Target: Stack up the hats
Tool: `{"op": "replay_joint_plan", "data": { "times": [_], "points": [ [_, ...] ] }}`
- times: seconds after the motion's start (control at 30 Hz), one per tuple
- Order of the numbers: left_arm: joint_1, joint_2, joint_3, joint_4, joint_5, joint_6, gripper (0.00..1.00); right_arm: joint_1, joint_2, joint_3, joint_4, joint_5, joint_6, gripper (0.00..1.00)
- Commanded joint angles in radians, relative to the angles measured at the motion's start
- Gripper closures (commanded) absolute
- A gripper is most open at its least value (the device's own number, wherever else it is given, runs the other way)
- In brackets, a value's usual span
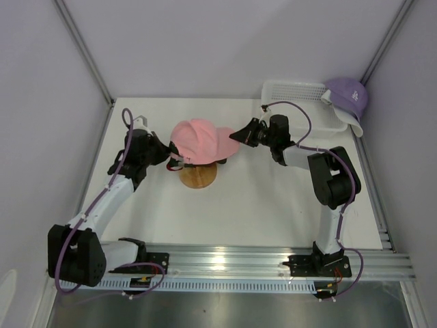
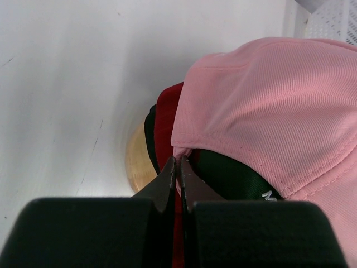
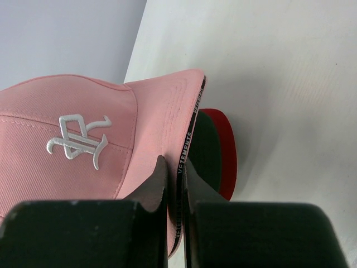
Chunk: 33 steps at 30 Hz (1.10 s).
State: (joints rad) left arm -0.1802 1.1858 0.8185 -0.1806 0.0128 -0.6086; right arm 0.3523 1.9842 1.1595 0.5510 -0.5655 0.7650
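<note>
A pink hat [image 1: 198, 140] with a white logo tops the pile on a round wooden stand [image 1: 198, 176]. My left gripper [image 1: 171, 156] is shut on the pink hat's [image 2: 268, 106] back edge, its jaws pinching the fabric hem at the gripper [image 2: 179, 162]. My right gripper [image 1: 239, 133] is shut on the brim of the pink hat [image 3: 83, 128], its jaws clamped over the black-lettered rim at the gripper [image 3: 174, 162]. A red hat [image 2: 164, 123] lies under the pink one, with a dark green hat between them. A lavender hat [image 1: 347, 96] rests on the basket's right end.
A white mesh basket [image 1: 293, 92] stands at the back right corner of the white table. Grey walls close the table in at the left, back and right. The arms' rail runs along the near edge.
</note>
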Motion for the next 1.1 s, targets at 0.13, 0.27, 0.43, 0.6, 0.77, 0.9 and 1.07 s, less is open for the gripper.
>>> {"op": "replay_joint_plan", "data": {
  "times": [0.13,0.27,0.43,0.6,0.77,0.9,1.07],
  "points": [
    [0.013,-0.093,-0.032,-0.105,0.183,0.086,0.98,-0.012,0.031,-0.029,-0.062,0.133,-0.141,1.00],
    [0.013,-0.196,0.024,-0.128,0.230,0.119,0.84,-0.010,-0.005,-0.018,-0.060,0.153,-0.165,1.00],
    [0.008,-0.242,0.094,-0.169,0.302,0.161,0.71,-0.006,-0.041,-0.014,-0.056,0.154,-0.165,1.00],
    [-0.060,-0.198,0.152,-0.275,0.185,0.165,0.73,0.007,-0.055,-0.017,-0.051,0.164,-0.165,1.00],
    [-0.093,-0.170,0.166,-0.378,0.024,0.093,0.66,0.011,-0.054,-0.023,-0.053,0.161,-0.162,1.00],
    [-0.107,-0.141,0.159,-0.405,-0.040,0.041,0.64,0.013,-0.067,-0.037,-0.054,0.167,-0.167,1.00],
    [-0.114,-0.121,0.151,-0.398,-0.056,0.009,0.59,0.014,-0.077,-0.043,-0.054,0.164,-0.167,1.00]
  ]
}}
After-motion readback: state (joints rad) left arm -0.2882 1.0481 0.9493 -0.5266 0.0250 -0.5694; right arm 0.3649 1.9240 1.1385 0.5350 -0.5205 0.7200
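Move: The left fingers still pinch the left end of the pink hat's back strap; the strap's middle lies about 3 cm back and 3 cm to the right, roughly level with them. The pink crown stands some 9 cm right and 5 cm ahead, about 1 cm higher, with the dark green hat and wooden stand beneath, both 3 cm ahead and 9 cm right of that hand. From the right hand, the strap's middle is about 19 cm left and 10 cm back. The left hand opens its fingers to about two fifths and lets go of the strap end, rising some 8 cm while drawing back about 5 cm and slightly right with a clockwise turn of about 15 degrees, then sinks again by nearly 5 cm, turning partly back, so that its open fingertips come down close around the lower part of the strap. Meanwhile the right hand keeps the pink brim pinched and holds its place, easing up only a centimetre or two. ##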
